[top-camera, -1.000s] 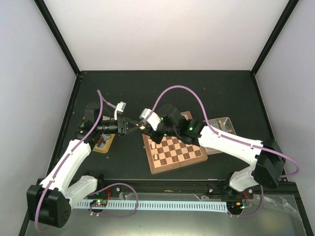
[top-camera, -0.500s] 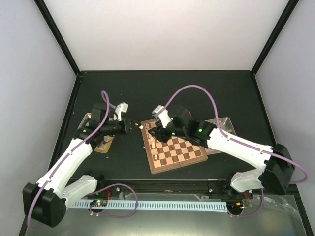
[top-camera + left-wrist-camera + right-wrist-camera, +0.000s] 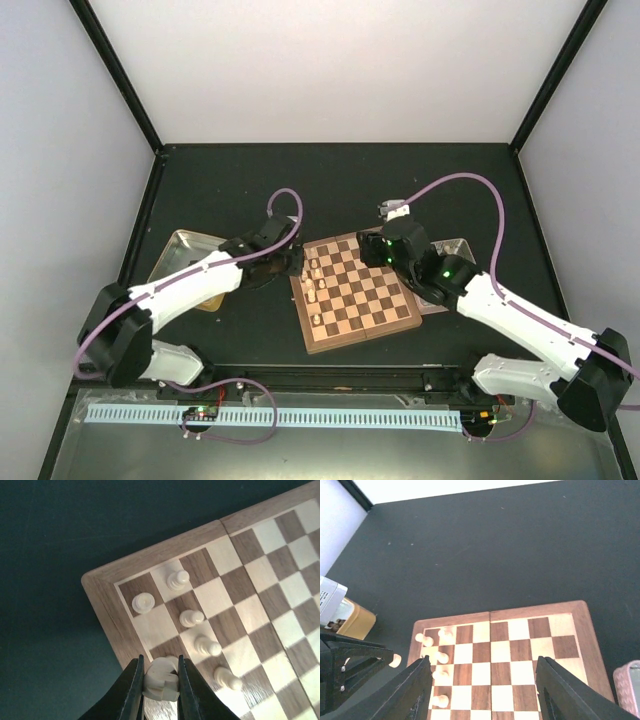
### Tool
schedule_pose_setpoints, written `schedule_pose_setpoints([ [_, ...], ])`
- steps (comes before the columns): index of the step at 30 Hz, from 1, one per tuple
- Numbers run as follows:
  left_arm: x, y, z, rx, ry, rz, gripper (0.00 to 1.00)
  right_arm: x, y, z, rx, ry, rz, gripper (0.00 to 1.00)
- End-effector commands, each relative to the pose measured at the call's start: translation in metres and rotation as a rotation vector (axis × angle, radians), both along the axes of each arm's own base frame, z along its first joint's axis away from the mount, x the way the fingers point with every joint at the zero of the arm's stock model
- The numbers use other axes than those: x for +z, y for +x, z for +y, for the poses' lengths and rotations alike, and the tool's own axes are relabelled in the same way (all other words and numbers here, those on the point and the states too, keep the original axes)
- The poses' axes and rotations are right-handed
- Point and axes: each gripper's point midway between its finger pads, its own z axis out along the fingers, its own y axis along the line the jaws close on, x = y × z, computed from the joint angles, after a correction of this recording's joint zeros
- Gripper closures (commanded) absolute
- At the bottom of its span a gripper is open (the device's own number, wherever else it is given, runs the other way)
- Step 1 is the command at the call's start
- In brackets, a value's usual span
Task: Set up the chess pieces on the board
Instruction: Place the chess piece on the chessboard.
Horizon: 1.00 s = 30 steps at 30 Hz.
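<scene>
The board (image 3: pixel 375 300) lies in the middle of the table, with several pale chess pieces (image 3: pixel 312 285) standing along its left columns. My left gripper (image 3: pixel 297 262) hangs over the board's left rim (image 3: pixel 105 610), shut on a pale chess piece (image 3: pixel 161 680) that looks like a knight. Pale pieces (image 3: pixel 191 617) stand on the squares just ahead of it. My right gripper (image 3: pixel 485 695) is open and holds nothing above the board (image 3: pixel 520 650), its fingers (image 3: pixel 412 690) wide apart. No dark pieces show on the board.
A gold tin (image 3: pixel 185 262) sits left of the board, under the left arm, and shows again as the tin (image 3: pixel 352 620) in the right wrist view. A pink tin (image 3: pixel 458 250) lies by the board's right edge under the right arm. Black posts frame the table.
The two grippers were tip to tip left of the board. The right one has opened and drawn back right; the left has swung over the board's left rim with the pale piece.
</scene>
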Motion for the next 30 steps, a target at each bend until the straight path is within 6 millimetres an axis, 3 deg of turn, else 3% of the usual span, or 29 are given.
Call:
schedule_pose_setpoints([
  [1, 0.004, 0.022, -0.001, 0.076, 0.083, -0.063, 0.92, -0.014, 0.006, -0.019, -0.117, -0.008, 0.038, 0.43],
  [8, -0.009, 0.031, -0.007, 0.087, 0.135, -0.063, 0.9, -0.021, 0.008, -0.017, -0.114, -0.011, 0.06, 0.43],
  [18, -0.03, 0.026, -0.021, 0.054, 0.123, -0.031, 0.89, -0.028, 0.01, -0.015, -0.115, -0.02, 0.082, 0.42],
  [30, -0.046, 0.031, -0.021, 0.057, 0.174, -0.012, 0.86, -0.032, 0.01, -0.013, -0.109, -0.019, 0.099, 0.42],
])
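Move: The left hand holds a pale chess piece over the board's left rim. The empty second square of the left edge row, next to the corner rook, lies about 2 cm ahead, 1 cm right and some 9 cm below. From that square the rook is 2 cm farther out, a pawn stands 3 cm to the right, and another piece 3 cm nearer the base. From the right hand, the square is about 13 cm left, 2 cm back and 20 cm below. The left hand lowers the held piece about 5 cm towards the empty square between the corner rook and the next piece back, easing some 2 cm forward early on and then about a centimetre right, while the wrist rolls about 10 degrees, its left side rising, and the fingers keep their hold. The right hand, empty and part open, sinks some 3 cm above the board and drifts a little right, tipping slightly further down. ##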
